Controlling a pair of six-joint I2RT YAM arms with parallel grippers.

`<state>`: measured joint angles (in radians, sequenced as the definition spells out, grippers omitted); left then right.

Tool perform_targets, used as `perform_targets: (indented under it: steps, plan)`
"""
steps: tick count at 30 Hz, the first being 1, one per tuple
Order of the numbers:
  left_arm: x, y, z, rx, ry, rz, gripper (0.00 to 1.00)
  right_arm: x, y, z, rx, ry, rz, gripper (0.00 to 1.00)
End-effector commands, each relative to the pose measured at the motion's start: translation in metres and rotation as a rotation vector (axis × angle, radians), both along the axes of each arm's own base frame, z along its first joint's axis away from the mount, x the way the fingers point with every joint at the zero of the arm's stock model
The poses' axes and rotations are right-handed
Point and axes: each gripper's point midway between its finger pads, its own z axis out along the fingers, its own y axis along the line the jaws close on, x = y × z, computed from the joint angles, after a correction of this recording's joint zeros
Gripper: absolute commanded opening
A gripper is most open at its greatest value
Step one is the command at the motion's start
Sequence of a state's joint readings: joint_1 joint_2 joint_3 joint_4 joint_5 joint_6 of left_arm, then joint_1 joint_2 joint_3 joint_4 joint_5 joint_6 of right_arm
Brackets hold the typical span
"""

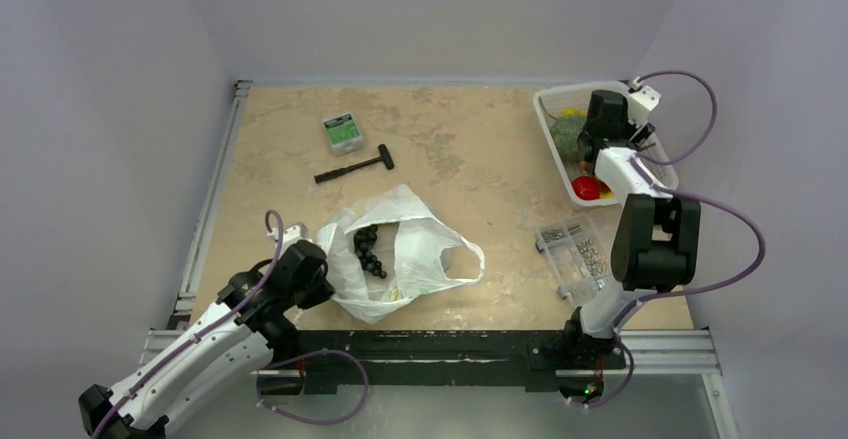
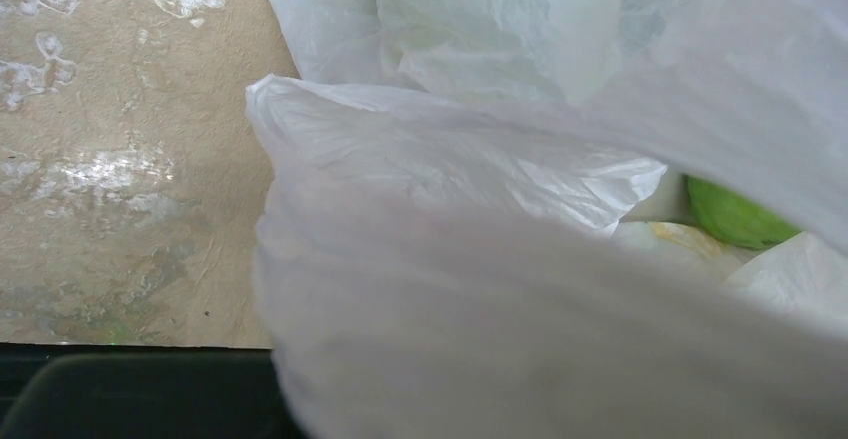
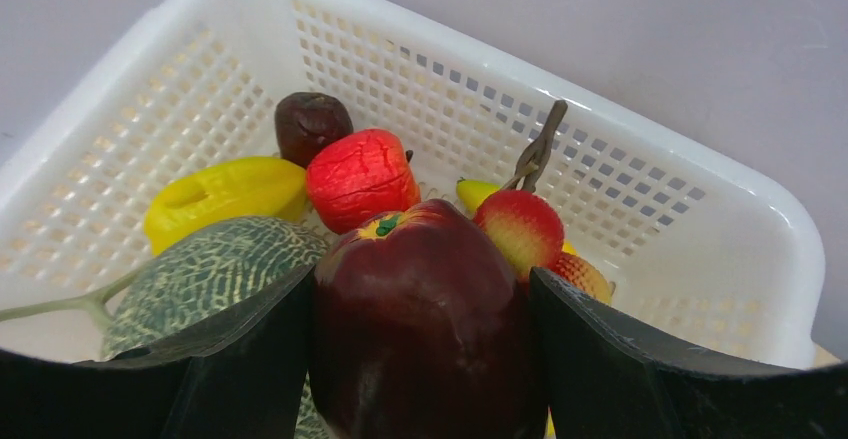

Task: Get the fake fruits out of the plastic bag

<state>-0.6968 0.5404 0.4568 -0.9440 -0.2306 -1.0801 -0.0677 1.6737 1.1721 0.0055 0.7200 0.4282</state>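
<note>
The white plastic bag (image 1: 420, 249) lies crumpled near the table's front, its mouth open, with a bunch of black grapes (image 1: 368, 249) showing inside. My left gripper (image 1: 318, 277) is at the bag's left edge, shut on the film. In the left wrist view the bag (image 2: 450, 159) covers the fingers, and a green fruit (image 2: 735, 214) shows inside it. My right gripper (image 3: 420, 289) is shut on a dark red apple (image 3: 420, 349) and holds it over the white basket (image 3: 700, 209). Below lie a netted melon (image 3: 200, 274), a yellow fruit (image 3: 225, 194) and several red ones.
The white basket (image 1: 555, 154) stands at the far right, under the right arm. A small green-lidded box (image 1: 343, 131) and a black hammer (image 1: 355, 166) lie at the back left. A clear box of screws (image 1: 575, 254) sits right of the bag.
</note>
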Motion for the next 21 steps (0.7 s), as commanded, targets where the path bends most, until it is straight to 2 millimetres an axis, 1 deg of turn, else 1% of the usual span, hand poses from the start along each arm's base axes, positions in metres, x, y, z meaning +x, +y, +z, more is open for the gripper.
perform_targets:
  steps: [1,2,4,5,8,10,12,13,17,18,21]
  plan:
    - [0.005,-0.009,0.016,-0.038,-0.034,-0.024,0.0,0.005,-0.012,0.009,-0.035,0.012,-0.04,0.17]
    - [0.005,-0.009,0.017,-0.039,-0.034,-0.026,0.0,0.002,-0.015,0.006,-0.04,0.028,-0.062,0.2]
    - [0.005,-0.008,0.017,-0.034,-0.032,-0.026,0.0,-0.002,-0.021,0.004,-0.041,0.037,-0.091,0.33]
    - [0.005,-0.008,0.016,-0.032,-0.029,-0.024,0.0,0.0,-0.02,0.004,-0.033,0.028,-0.079,0.38]
    - [0.004,-0.01,0.016,-0.042,-0.025,-0.026,0.0,0.009,-0.011,0.0,-0.004,0.02,-0.006,0.51]
    - [0.005,-0.011,0.016,-0.045,-0.028,-0.03,0.0,0.013,-0.003,-0.003,0.023,0.025,0.043,0.65]
    - [0.005,-0.011,0.016,-0.04,-0.027,-0.028,0.0,0.017,0.007,-0.002,0.059,0.017,0.098,0.74]
    - [0.005,-0.011,0.016,-0.04,-0.025,-0.028,0.0,0.016,0.011,-0.002,0.074,0.016,0.112,0.79]
    - [0.005,-0.012,0.015,-0.049,-0.028,-0.03,0.0,0.01,0.022,0.008,0.112,-0.022,0.159,0.97]
    - [0.005,-0.011,0.013,-0.048,-0.028,-0.026,0.0,0.007,0.023,0.01,0.116,-0.032,0.163,0.99]
    - [0.003,-0.012,0.012,-0.053,-0.024,-0.027,0.0,0.004,0.025,0.017,0.125,-0.037,0.17,0.99]
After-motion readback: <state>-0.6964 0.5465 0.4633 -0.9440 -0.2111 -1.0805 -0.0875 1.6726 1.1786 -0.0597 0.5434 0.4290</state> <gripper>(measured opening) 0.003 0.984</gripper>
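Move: The right hand already holds the dark red fruit over the white basket, whose middle lies roughly 4 cm ahead, 3 cm to the right and 11 cm below. The green melon is about 6 cm ahead, 4 cm left; the red-yellow fruit bunch is some 6 cm right and 1 cm ahead; the red apple lies about 7 cm back, straight in line. All three sit about 10 cm lower. From the left hand, the basket is some 38 cm ahead and 75 cm right, about level. Right hand sinks nearly 3 cm over the basket, then swings left, opening to release the dark red fruit. ##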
